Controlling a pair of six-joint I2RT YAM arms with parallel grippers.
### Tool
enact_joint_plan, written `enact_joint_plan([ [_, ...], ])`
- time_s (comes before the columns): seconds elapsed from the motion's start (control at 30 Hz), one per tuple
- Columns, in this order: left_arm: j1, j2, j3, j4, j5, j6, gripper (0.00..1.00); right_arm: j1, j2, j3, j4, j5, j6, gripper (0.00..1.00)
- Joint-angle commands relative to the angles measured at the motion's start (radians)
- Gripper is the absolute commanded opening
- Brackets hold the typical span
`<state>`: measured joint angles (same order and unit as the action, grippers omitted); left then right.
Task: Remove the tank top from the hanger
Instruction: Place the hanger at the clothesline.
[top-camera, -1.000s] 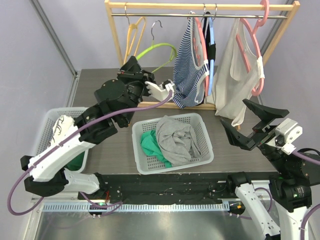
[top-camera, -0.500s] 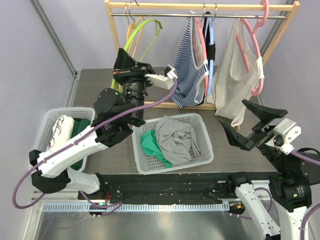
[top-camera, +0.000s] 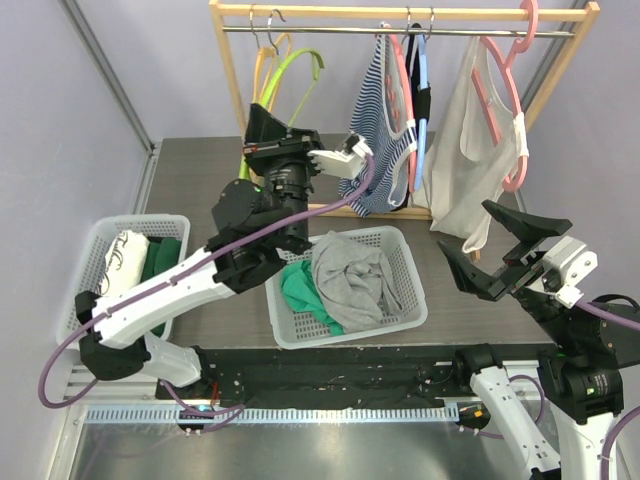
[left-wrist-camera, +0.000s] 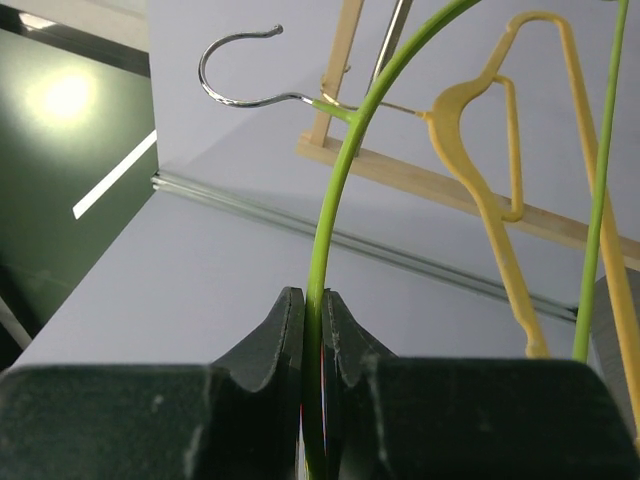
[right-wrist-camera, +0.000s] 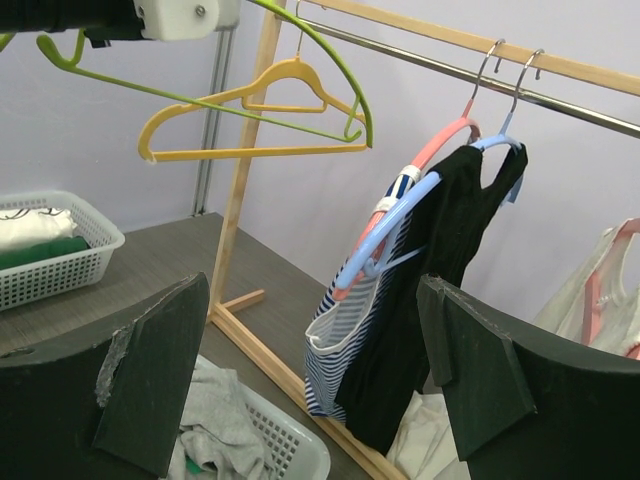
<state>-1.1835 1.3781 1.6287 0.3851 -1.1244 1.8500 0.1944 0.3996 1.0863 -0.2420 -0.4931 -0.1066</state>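
My left gripper (top-camera: 263, 124) is raised by the left end of the clothes rack and is shut on the wire of a green hanger (top-camera: 301, 72). The left wrist view shows the jaws (left-wrist-camera: 312, 300) pinching that green hanger (left-wrist-camera: 335, 190), which is bare, its metal hook (left-wrist-camera: 235, 85) free in the air. A striped tank top (top-camera: 375, 150) hangs on a pink hanger on the rod, with a black one (top-camera: 425, 105) on a blue hanger beside it. My right gripper (top-camera: 495, 250) stands wide open at the right, holding nothing; its view shows the striped top (right-wrist-camera: 360, 330).
A yellow hanger (top-camera: 268, 60) hangs bare on the rod (top-camera: 330, 30) at the left. A white top (top-camera: 465, 150) hangs on a pink hanger at the right. The white basket (top-camera: 345, 335) below holds grey and green clothes. A second basket (top-camera: 110, 228) stands at the left.
My left arm has turned the green hanger and brought it to the left. The right arm has stayed where it was.
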Motion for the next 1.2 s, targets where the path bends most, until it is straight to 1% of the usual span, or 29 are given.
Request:
enact_joint_plan([
  [0.0, -0.005, 0.038, 0.025, 0.075, -0.02, 0.025, 0.0, -0.001, 0.008, 0.026, 0.0, -0.002, -0.016, 0.93],
  [0.13, -0.004, 0.068, 0.017, 0.078, -0.031, 0.015, 0.0, -0.001, 0.001, 0.032, -0.01, -0.001, -0.021, 0.93],
  [0.2, -0.004, 0.101, 0.06, 0.083, -0.031, 0.023, 0.01, -0.001, -0.002, 0.034, -0.016, -0.001, -0.024, 0.93],
  [0.23, -0.004, 0.113, 0.109, 0.081, -0.031, 0.023, 0.0, -0.003, -0.002, 0.035, -0.017, -0.001, -0.025, 0.93],
  [0.37, 0.002, 0.171, 0.186, 0.072, -0.032, 0.023, 0.0, -0.001, -0.007, 0.037, -0.022, -0.009, -0.027, 0.93],
  [0.7, 0.05, 0.263, 0.283, 0.054, 0.017, -0.041, 0.0, -0.001, -0.016, 0.035, -0.033, -0.018, -0.028, 0.93],
  [0.77, 0.07, 0.275, 0.293, 0.037, 0.025, -0.058, 0.0, -0.003, -0.01, 0.038, -0.033, -0.021, -0.028, 0.93],
  [0.93, 0.12, 0.318, 0.378, -0.026, 0.058, -0.115, 0.0, -0.003, 0.001, 0.05, -0.037, -0.024, -0.028, 0.93],
  [1.17, 0.196, 0.361, 0.422, -0.081, 0.092, -0.187, 0.0, -0.003, 0.016, 0.055, -0.033, -0.038, -0.008, 0.93],
])
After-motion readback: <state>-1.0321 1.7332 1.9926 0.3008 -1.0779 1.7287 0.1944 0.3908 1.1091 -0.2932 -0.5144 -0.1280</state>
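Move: The green hanger is already in my left fingers. The bare stretch of clothesline rail it is meant for lies about 20 cm ahead, 6 cm to the right and 8 cm above this hand. The yellow hangers hang some 15 cm ahead and 1 cm left, slightly lower; the striped top about 18 cm ahead and 20 cm right. From my right hand that rail stretch is roughly 35 cm ahead, 30 cm left and 15 cm up. Keeping the green hanger pinched by its shoulder, I shift my left hand about 5 cm right, dipping nearly 3 cm and coming partway back up, while easing forward. Then I push on forward towards the rail, some 8 cm in all and quickest at the end, bringing the hook up to it clear of the yellow hangers. The wrist barely turns. ##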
